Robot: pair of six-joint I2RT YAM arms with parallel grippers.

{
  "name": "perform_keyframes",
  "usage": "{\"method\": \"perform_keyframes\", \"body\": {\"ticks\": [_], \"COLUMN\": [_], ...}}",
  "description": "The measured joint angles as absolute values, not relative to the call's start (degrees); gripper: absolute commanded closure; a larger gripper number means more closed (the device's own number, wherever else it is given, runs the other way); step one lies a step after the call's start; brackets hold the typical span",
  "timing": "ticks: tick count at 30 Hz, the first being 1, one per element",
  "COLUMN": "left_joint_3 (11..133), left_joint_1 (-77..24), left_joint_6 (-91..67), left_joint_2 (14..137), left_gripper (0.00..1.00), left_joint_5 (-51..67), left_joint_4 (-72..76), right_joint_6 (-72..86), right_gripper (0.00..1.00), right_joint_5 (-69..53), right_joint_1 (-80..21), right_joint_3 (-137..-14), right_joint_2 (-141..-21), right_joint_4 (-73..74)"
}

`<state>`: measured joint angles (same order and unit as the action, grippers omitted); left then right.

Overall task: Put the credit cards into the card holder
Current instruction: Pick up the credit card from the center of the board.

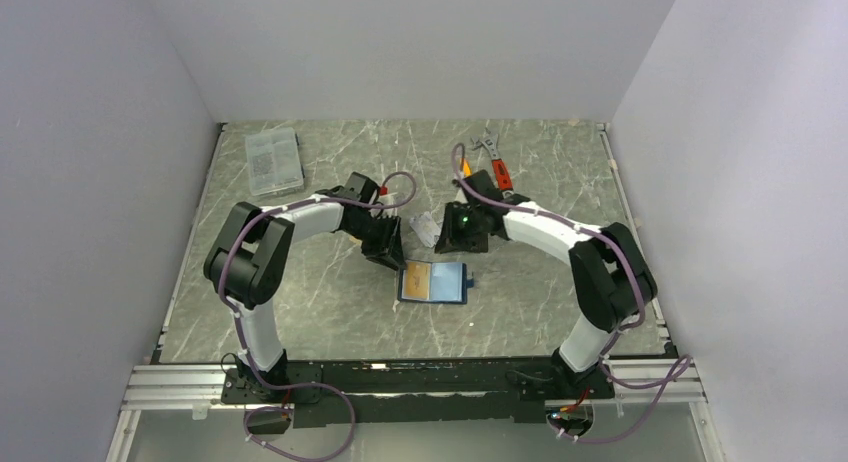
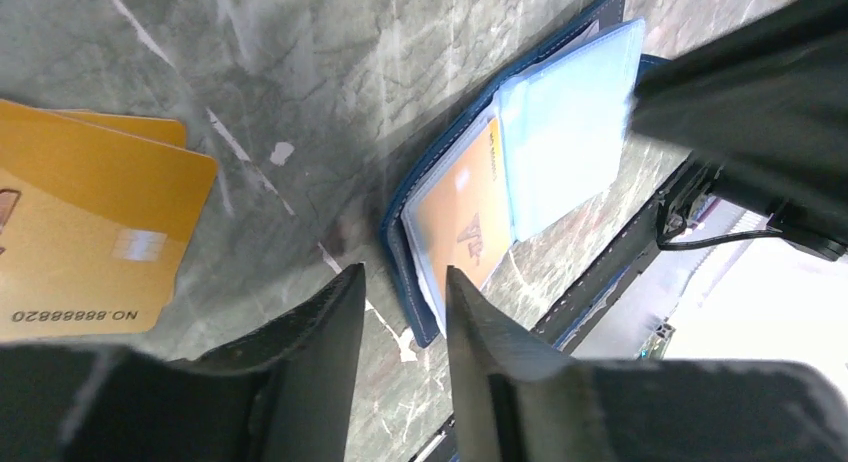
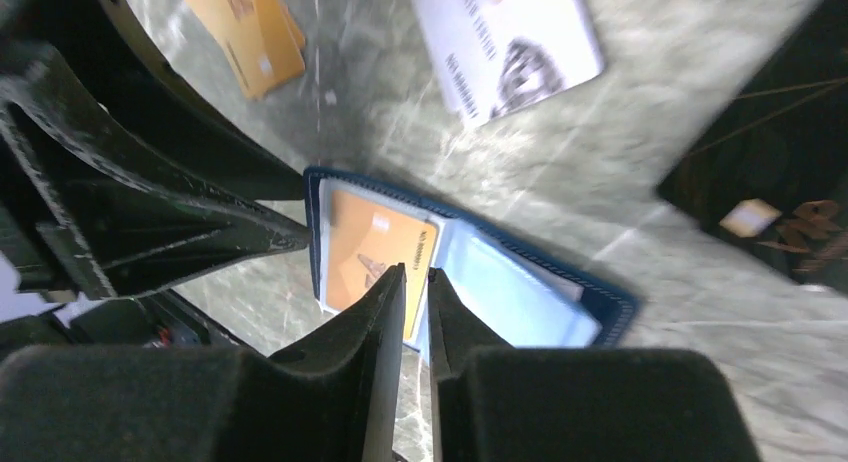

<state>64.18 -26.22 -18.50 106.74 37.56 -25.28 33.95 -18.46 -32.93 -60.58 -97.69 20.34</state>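
The card holder (image 1: 448, 282) lies open on the marble table between both arms, navy outside and light blue inside, with an orange-gold card (image 1: 418, 278) tucked in its left half. In the left wrist view, my left gripper (image 2: 403, 282) stands open and empty just off the card holder's (image 2: 565, 112) near corner, and two loose orange-gold cards (image 2: 90, 232) lie to the left. My right gripper (image 3: 417, 277) hovers over the card holder's (image 3: 520, 292) fold, jaws a narrow slit apart with nothing between. A silvery-white patterned card (image 3: 505, 42) lies beyond it.
A clear grey compartment box (image 1: 273, 160) sits at the back left. Hand tools with orange handles (image 1: 492, 162) lie at the back, behind the right arm. The two grippers (image 1: 388, 250) (image 1: 460, 237) hang close together over the card holder.
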Motion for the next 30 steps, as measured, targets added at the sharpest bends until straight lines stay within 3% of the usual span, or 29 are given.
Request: {"method": "perform_keyframes", "body": {"ticks": [5,13,18,20,27,28,30], "left_joint_3": [65.0,66.9,68.1,69.4,76.8,77.5,79.2], "left_joint_1": [-24.8,-23.7,-23.4,-23.2,-22.0,-21.8,-21.6], "left_joint_6": [-16.9,-14.8,-13.2,-12.3,-6.9,-6.0,-3.4], "left_joint_2": [105.9,102.0,100.2,100.0,98.6,98.1,97.2], "left_gripper": [0.34,0.19,0.02,0.01,0.01,0.01,0.01], "left_joint_5": [37.0,35.4,33.9,32.9,25.7,24.4,22.2], "left_joint_4": [-28.0,-32.0,-34.2,-35.9,-38.4,-38.4,-38.4], "right_joint_6": [32.0,28.0,26.9,27.9,29.1,28.8,28.6], "right_gripper": [0.73,0.59,0.35,0.23,0.18,0.06,0.01], "right_joint_5": [-21.4,-23.1,-23.2,-25.8,-24.5,-23.2,-20.9], "right_joint_1": [-26.9,-25.7,-23.9,-21.8,-15.6,-16.0,-16.9], "right_joint_3": [-62.4,-72.9,-78.5,-78.7,-80.1,-81.1,-83.2], "right_joint_2": [-96.3,-99.8,-103.1,-104.3,-109.2,-109.6,-109.9], "right_joint_4": [20.3,21.1,21.5,20.0,19.4,20.2,20.9]}}
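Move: The right hand has the VIP card about 7 cm ahead, 2 cm left and some 5 cm below. From that hand the open card holder lies 5 cm back and 1 cm left, the black card 5 cm ahead and 8 cm right, the yellow screwdriver roughly 21 cm ahead and 6 cm right. From the left hand, at the holder's far left corner, the VIP card is about 8 cm ahead and 6 cm right, the orange cards 6 cm ahead and 6 cm left. The left fingers spread wide and come clear of the card holder's far left corner, the hand rising about 10 cm while going forward and left over the orange cards, its fingertips swinging forward some 25 degrees. The right hand sweeps about 16 cm forward past the VIP card towards the screwdriver, opening wide and touching nothing; it climbs, veers right, then dips before ending higher. ##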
